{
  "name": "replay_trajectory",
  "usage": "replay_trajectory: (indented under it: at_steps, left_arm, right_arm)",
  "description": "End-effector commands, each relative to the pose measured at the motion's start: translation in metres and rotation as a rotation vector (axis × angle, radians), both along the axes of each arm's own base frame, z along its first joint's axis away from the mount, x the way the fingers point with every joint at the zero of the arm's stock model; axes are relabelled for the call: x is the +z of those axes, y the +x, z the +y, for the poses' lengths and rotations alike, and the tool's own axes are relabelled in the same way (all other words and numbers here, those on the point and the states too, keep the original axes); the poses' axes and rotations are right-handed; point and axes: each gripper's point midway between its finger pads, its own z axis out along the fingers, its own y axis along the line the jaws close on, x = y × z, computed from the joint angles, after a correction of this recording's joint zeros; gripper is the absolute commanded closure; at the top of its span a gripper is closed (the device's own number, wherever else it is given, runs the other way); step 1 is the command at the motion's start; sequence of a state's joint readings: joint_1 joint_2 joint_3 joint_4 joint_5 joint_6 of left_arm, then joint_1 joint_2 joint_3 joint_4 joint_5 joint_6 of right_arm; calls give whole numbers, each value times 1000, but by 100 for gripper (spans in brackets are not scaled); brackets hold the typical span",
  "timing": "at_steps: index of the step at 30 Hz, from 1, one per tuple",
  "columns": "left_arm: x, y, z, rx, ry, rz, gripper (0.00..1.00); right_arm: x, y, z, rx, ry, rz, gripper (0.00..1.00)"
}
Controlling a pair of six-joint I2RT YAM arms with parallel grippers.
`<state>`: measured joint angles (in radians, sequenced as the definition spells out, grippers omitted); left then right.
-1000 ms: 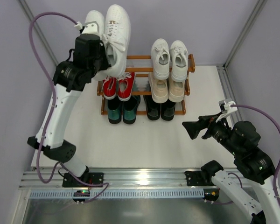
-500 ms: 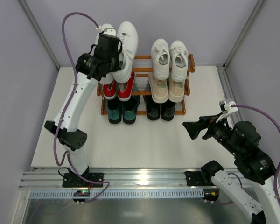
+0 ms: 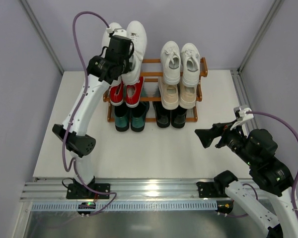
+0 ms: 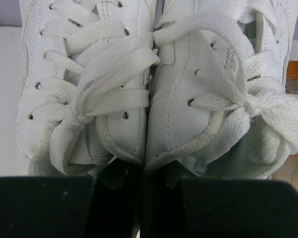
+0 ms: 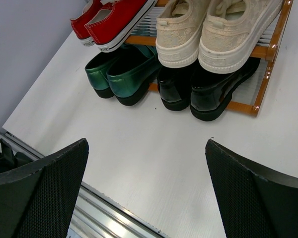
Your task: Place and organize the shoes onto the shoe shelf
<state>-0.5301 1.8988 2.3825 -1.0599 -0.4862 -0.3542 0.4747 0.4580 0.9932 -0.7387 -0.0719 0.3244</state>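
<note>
My left gripper [image 3: 120, 49] is shut on a pair of white sneakers [image 3: 134, 37], its fingers pinching the two inner heel collars together [image 4: 145, 153]. The pair hangs over the left end of the shoe shelf [image 3: 203, 67]. On the shelf's top tier, at the right, stands another white pair [image 3: 180, 62]. Red sneakers [image 3: 125, 91] and beige sneakers [image 3: 179, 94] fill the middle tier. Green loafers [image 3: 130, 117] and black loafers [image 3: 170, 116] sit on the bottom tier. My right gripper [image 3: 204, 136] is open and empty above the table, in front of the shelf's right end [image 5: 268, 69].
A metal rail [image 3: 149, 191] runs along the near table edge. Slanted frame posts [image 3: 39, 34] and grey walls close in both sides. White tabletop [image 5: 154, 148] lies between my right fingers [image 5: 44, 188] and the loafers [image 5: 124, 74].
The left arm has carried the white pair down and a little to the right, still over the shelf's left end. The right arm has not moved.
</note>
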Motion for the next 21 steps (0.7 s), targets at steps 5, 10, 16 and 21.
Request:
replay_trajectory:
  at_steps: [5,10,16,21]
  left_arm:
    - [119,19,5,82,-195,-404,100]
    - [117,17,6,90,-203,-398,74]
    - [124,13,12,106,-209,-423,36]
    - [135,11,14,103,-218,-453,27]
  right_arm:
    - [9,-3,-4,-13,14,-30,0]
    - [9,-2,-4,-15,11,-33,0]
    - [9,-2,-5,-15,9,-35,0]
    - [10,-2,-5,-16,8,-35,0]
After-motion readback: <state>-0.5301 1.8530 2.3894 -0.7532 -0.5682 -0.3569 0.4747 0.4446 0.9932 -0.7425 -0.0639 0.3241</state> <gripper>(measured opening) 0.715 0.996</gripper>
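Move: The held white sneakers are already over the left part of the rack's top shelf, whose middle lies about 5 cm ahead of the left hand and 5 cm lower. The other white pair is some 23 cm to its right and 4 cm ahead, about level; the red sneakers are on the tier below, 17 cm down and 3 cm ahead, 1 cm to the left. From the right hand that top-shelf place is roughly 33 cm ahead and 34 cm left, near its height. The white sneakers, still pinched together by their touching inner sides, are eased forward barely 1 cm by the left hand over the shelf's left part. Then its fingers spread wide and let go, and the hand lifts about 9 cm clear of the collars, drifting another 2 cm forward as the fingers tilt up some 20 degrees. ##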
